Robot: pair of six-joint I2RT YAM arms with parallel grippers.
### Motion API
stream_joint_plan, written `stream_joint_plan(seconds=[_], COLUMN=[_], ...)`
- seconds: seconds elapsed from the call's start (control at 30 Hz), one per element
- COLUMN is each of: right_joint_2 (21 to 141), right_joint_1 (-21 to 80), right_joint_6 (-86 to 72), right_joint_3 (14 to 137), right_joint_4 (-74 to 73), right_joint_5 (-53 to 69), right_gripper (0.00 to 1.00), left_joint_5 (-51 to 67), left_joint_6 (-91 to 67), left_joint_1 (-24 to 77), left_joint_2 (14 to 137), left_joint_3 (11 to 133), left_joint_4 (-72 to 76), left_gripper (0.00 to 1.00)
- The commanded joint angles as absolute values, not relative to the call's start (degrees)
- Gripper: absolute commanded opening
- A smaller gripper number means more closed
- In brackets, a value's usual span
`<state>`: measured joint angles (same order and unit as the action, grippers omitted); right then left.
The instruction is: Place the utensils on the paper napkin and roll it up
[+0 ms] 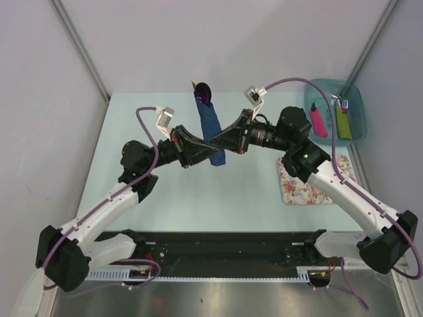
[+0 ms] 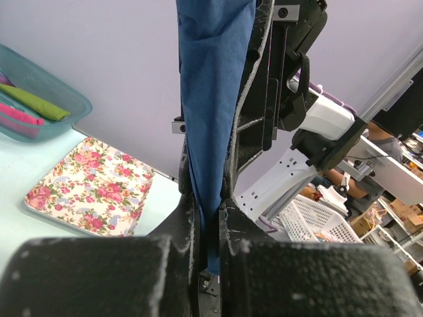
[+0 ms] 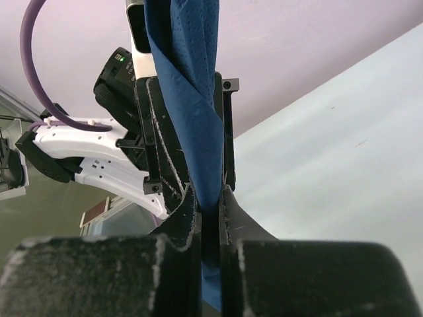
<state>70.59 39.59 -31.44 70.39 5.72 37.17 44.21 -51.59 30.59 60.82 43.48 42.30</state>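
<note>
The navy blue paper napkin point(image 1: 211, 129) is rolled into a long bundle and held up above the table. The purple spoon bowl point(image 1: 203, 92) and a tan wooden tip point(image 1: 193, 84) stick out of its far end. My left gripper point(image 1: 210, 156) is shut on the roll's near end; the napkin point(image 2: 215, 119) runs up between its fingers. My right gripper point(image 1: 213, 139) is shut on the roll's middle from the right; the twisted napkin point(image 3: 195, 112) passes between its fingers. The two grippers sit close together, facing each other.
A floral pink-and-white mat point(image 1: 305, 181) lies at the right, also in the left wrist view point(image 2: 89, 188). A teal bin point(image 1: 336, 111) at the back right holds cutlery rolled up in pink and green napkins. The pale table point(image 1: 165, 198) lies below the held roll.
</note>
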Motion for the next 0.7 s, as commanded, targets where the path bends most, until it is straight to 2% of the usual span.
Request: stream_joint_plan(seconds=[0.0, 0.07, 0.1, 0.17, 0.2, 0.23, 0.4, 0.53, 0.6, 0.67], right_joint_2=[69.61, 70.13, 70.31, 70.84, 70.93, 71.28, 73.91, 77.51, 79.62, 83.83], right_joint_1=[38.76, 37.36, 35.44, 33.32, 30.96, 29.28, 19.27, 4.54, 0.37, -7.86], right_joint_6=[-33.05, -33.13, -33.22, -32.44, -32.08, -31.82, -24.99, -17.94, -11.47, -5.74], right_joint_3=[71.89, 72.42, 73.2, 74.09, 74.7, 75.58, 79.71, 81.38, 83.66, 87.51], right_joint_4=[6.86, 6.85, 6.86, 6.07, 5.46, 5.1, -4.2, -11.32, -17.03, -24.91], right_joint_5=[35.42, 36.38, 36.91, 38.92, 39.63, 40.68, 48.33, 55.87, 58.35, 61.16], right_gripper=[0.0, 0.0, 0.0, 0.0, 0.0, 0.0, 0.0, 0.0, 0.0, 0.0], left_joint_5=[42.81, 42.37, 42.28, 42.36, 42.36, 42.45, 44.81, 48.33, 47.82, 46.67], left_joint_6=[-49.04, -48.96, -48.78, -48.17, -47.21, -46.76, -38.78, -29.9, -25.15, -20.86], left_joint_1=[30.5, 30.41, 30.24, 29.97, 29.54, 29.27, 27.86, 27.77, 27.69, 27.6], left_joint_2=[60.21, 60.12, 60.03, 59.77, 59.59, 59.15, 58.01, 58.27, 58.45, 59.23], left_joint_3=[45.97, 45.97, 45.97, 45.88, 45.79, 45.79, 46.58, 48.95, 50.35, 51.5], left_joint_4=[45.27, 43.69, 43.07, 40.8, 39.82, 38.6, 27.44, 13.41, 8.64, 1.96], left_gripper=[0.15, 0.35, 0.53, 0.64, 0.83, 0.87, 0.94, 1.0, 1.0, 1.0])
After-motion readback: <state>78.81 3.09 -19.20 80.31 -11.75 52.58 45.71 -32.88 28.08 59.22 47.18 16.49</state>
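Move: The roll is held upright in both hands. The teal basin lies far out to the right of the right hand, about 42 cm ahead, 52 cm to the right and 37 cm below. In the basin, the pink bundle is some 38 cm ahead and 45 cm right of that hand; the floral board is only 9 cm ahead and 40 cm right, slightly lower. From the left hand the basin is about 44 cm ahead, 55 cm right and 34 cm below. The left fingers open wide and let go of the blue napkin roll, then that hand sinks about 5 cm, tipping its fingertips down. The right keeps its pinch and swings the roll right and forward towards the teal basin, 20-odd cm and gathering speed, turning some 20 degrees clockwise and dipping slightly at the end. ##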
